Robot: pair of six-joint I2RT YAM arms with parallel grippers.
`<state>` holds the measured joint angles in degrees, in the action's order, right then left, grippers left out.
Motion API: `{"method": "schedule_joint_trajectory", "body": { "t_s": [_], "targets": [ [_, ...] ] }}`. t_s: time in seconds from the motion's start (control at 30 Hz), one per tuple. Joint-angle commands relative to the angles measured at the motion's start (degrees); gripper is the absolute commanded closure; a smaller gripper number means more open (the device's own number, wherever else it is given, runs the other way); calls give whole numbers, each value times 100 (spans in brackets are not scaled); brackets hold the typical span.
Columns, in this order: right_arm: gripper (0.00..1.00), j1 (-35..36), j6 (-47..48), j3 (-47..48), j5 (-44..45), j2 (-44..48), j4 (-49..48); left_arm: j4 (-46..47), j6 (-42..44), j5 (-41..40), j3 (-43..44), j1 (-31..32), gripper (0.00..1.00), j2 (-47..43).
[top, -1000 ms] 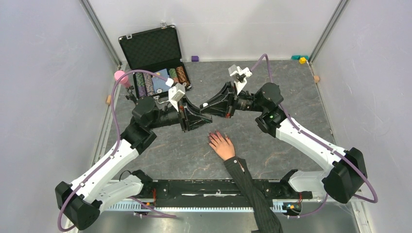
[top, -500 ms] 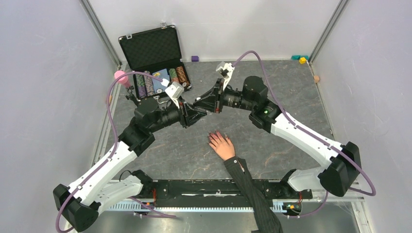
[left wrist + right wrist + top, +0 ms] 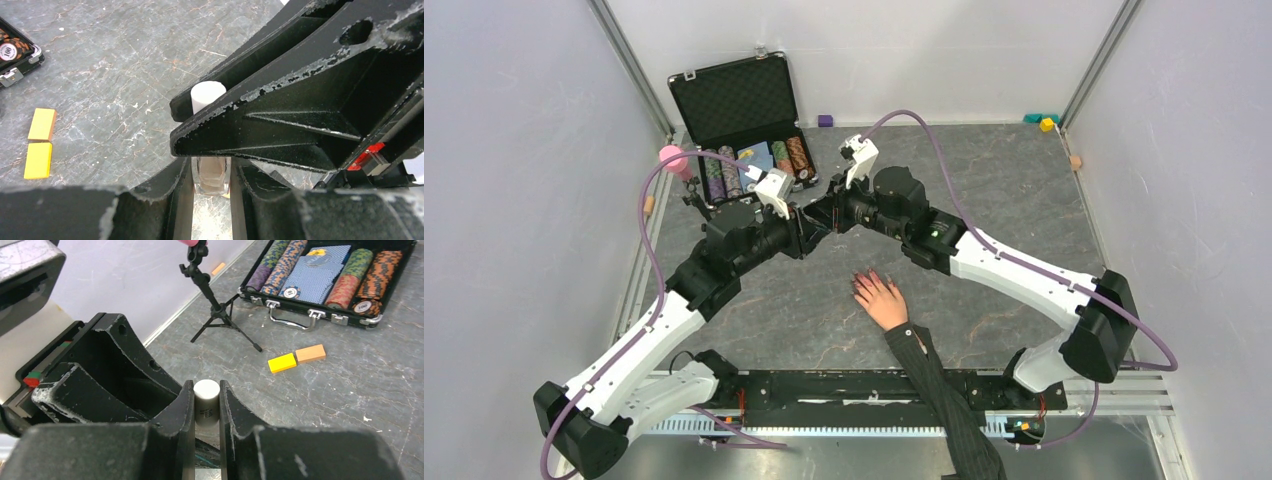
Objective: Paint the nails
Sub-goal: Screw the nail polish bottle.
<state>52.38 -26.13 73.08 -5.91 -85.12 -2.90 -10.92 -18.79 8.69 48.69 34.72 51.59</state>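
A pale hand (image 3: pixel 882 298) in a dark pinstriped sleeve lies flat on the table, its reddish-pink nails (image 3: pixel 861 284) pointing away from the arm bases. My two grippers meet above the table, beyond and left of the hand. My left gripper (image 3: pixel 809 233) is shut on the clear glass body of a small bottle (image 3: pixel 211 175). My right gripper (image 3: pixel 822 214) is shut on the bottle's white cap (image 3: pixel 206 399). The cap also shows in the left wrist view (image 3: pixel 207 96). The bottle is hidden between the fingers in the top view.
An open black case of poker chips (image 3: pixel 749 130) stands at the back left, with a small black tripod (image 3: pixel 216 310) next to it. A yellow block (image 3: pixel 281 362) and an orange block (image 3: pixel 310 353) lie near the case. Small coloured blocks (image 3: pixel 1044 122) lie at the back right.
Both grippers have moved left and a little farther away, staying together around the bottle. The right arm has stretched further across. The hand has not moved.
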Motion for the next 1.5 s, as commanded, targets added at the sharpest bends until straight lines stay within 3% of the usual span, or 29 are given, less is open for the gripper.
{"method": "schedule_joint_trajectory", "body": {
  "t_s": [0.0,0.17,0.57,0.83,1.0,1.17,1.3,1.47],
  "targets": [
    [100,412,-349,150,97,-67,346,855,314,-240,203,-9,98,-18],
    [95,424,23,150,307,168,333,847,327,-171,220,-8,98,8],
    [47,406,1164,286,774,902,606,844,323,-3,256,-9,98,79],
    [36,205,1660,342,1269,1176,1079,794,323,129,312,-8,98,145],
    [32,-565,1562,-171,-172,1542,574,979,250,720,328,-7,98,167],
    [30,-1393,999,-981,-2204,1985,-875,1663,-10,2047,249,-5,98,164],
    [29,-1546,328,-1577,-3564,2232,-2621,2357,-357,3294,168,-12,98,220],
    [29,-1544,-260,-1771,-4285,2169,-3814,3125,-920,4412,174,-9,98,439]
  ]
}}
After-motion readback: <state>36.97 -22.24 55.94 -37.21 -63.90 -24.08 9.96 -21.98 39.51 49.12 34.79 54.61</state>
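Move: The nail polish bottle is already shared between the hands: its glass body sits in the left fingers, and its white cap is between the right pads, about 3 cm above the left hand's point. From the right hand, the yellow block lies about 10 cm ahead, 9 cm left and 29 cm below; the orange block is 4 cm beyond it and 2 cm right of it. The model hand lies roughly 12 cm right, 5 cm back and 29 cm below. Opening wide after a brief hold, the right fingers let go of the white cap and back off up and rightward, swing right to about 11 cm, then turn back and further up, tilting upward some 20 degrees. The left hand keeps its pinch on the glass, nearly still at first, then carries the bottle up, right and back about 11 cm, twisting clockwise some 30 degrees. ##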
